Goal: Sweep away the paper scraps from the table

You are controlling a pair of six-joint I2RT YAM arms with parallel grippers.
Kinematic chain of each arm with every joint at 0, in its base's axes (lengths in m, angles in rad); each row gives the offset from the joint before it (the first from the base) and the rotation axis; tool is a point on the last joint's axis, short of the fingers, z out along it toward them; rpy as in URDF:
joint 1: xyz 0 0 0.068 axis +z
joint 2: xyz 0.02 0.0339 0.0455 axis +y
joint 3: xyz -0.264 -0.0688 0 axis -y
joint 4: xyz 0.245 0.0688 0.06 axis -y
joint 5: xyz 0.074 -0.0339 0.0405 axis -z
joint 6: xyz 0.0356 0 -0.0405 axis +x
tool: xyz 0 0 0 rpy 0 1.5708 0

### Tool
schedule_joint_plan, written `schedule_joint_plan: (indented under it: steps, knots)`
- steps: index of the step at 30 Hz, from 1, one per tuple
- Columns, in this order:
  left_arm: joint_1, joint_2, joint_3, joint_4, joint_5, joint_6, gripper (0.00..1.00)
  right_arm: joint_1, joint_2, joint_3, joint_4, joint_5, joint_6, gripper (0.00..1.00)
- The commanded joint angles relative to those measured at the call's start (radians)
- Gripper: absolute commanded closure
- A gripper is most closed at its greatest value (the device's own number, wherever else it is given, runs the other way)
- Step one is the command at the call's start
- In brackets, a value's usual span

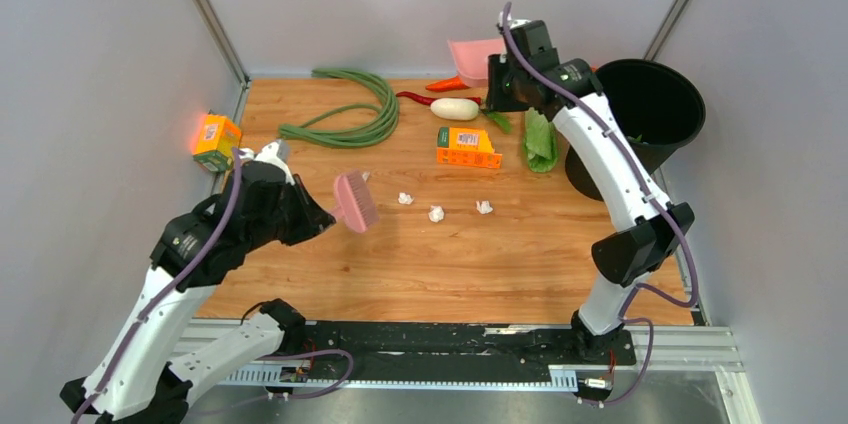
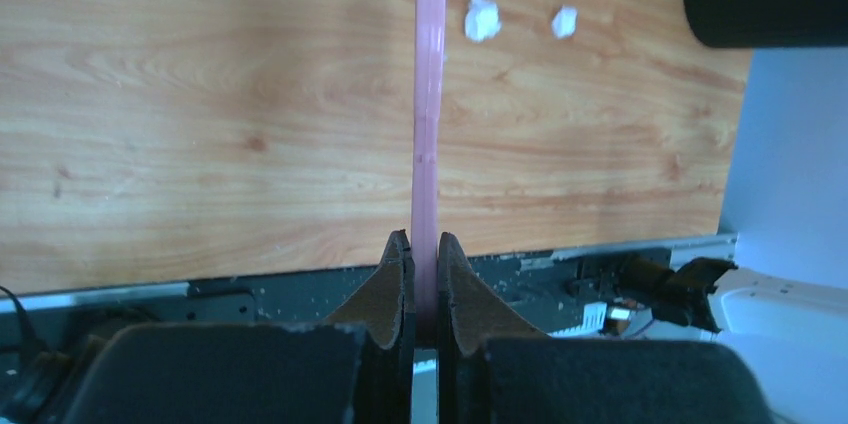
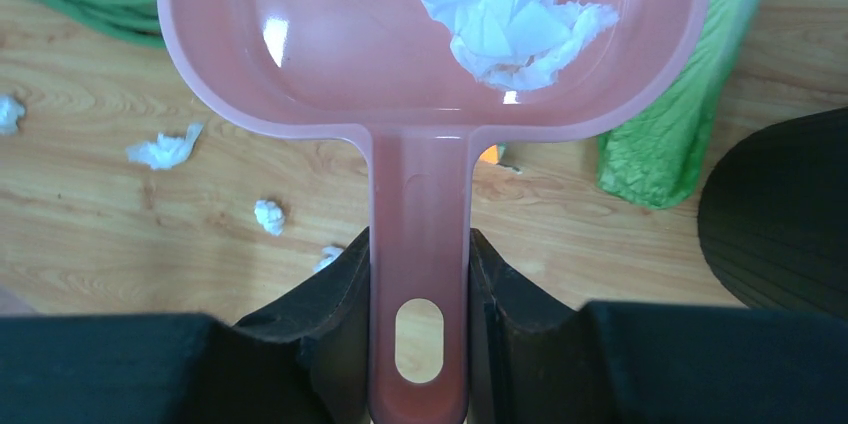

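Note:
Three paper scraps [image 1: 405, 198] [image 1: 436, 213] [image 1: 484, 207] lie mid-table [image 1: 420, 264]. My left gripper [image 1: 322, 216] is shut on a pink brush [image 1: 355, 201], held above the wood left of the scraps. In the left wrist view the brush [image 2: 430, 94] runs edge-on from the left gripper [image 2: 425, 244], with scraps [image 2: 482, 17] [image 2: 565, 21] beyond it. My right gripper [image 1: 498, 82] holds a pink dustpan [image 1: 472, 52] raised at the back. In the right wrist view the right gripper [image 3: 420, 244] clamps the dustpan [image 3: 300, 24], which carries a crumpled white wad [image 3: 510, 14]; scraps [image 3: 162, 149] [image 3: 268, 216] lie below.
A black bin [image 1: 650, 104] stands at the right rear edge. A green coiled cord [image 1: 350, 114], white radish [image 1: 455, 109], red chili [image 1: 418, 98], carrot [image 1: 447, 84], green leafy vegetable [image 1: 540, 139] and an orange box [image 1: 468, 147] fill the back. Another orange box [image 1: 215, 139] sits far left.

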State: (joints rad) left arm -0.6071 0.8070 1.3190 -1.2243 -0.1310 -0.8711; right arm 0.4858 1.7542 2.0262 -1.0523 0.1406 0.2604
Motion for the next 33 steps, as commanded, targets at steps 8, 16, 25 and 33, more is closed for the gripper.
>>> schedule_joint_plan:
  steps: [8,16,25,33]
  knots:
    - [-0.005,0.041,-0.086,0.16,0.179,-0.017,1.0,-0.229,-0.024,0.107,-0.012,-0.097,0.056,1.0]
    - [-0.026,-0.015,-0.15,0.272,0.194,-0.046,1.0,-0.329,-0.044,0.121,0.034,-0.19,0.125,1.0]
    - [-0.026,0.02,-0.202,0.456,0.442,-0.043,1.0,-0.455,-0.146,-0.023,0.172,-0.312,0.236,1.0]
    - [-0.026,0.198,-0.011,0.224,0.366,0.07,1.0,-0.573,-0.274,-0.194,0.351,-0.438,0.391,1.0]
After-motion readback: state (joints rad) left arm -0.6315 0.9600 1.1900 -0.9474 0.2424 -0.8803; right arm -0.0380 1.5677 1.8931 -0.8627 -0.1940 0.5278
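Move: From the right hand, holding the loaded dustpan, the black bin's middle lies about 25 cm right, 3 cm back and 16 cm lower; the cabbage is some 12 cm right and 10 cm ahead, the orange carton 5 cm ahead and 2 cm left. From the left hand, holding the brush, the middle scrap is about 18 cm right, 10 cm ahead and 28 cm below, its neighbours 6 cm left and 10 cm right of it, each slightly farther out. Carry the held dustpan about 15 cm right towards the bin, rising some 6 cm, mostly late, and edging a little forward; turn it clockwise and roll its left side up, each some 25 degrees, keeping the grip. Meanwhile, bring the left hand's brush right towards the middle scrap with a small early dip, swinging it clockwise, fingers still closed on the handle. ##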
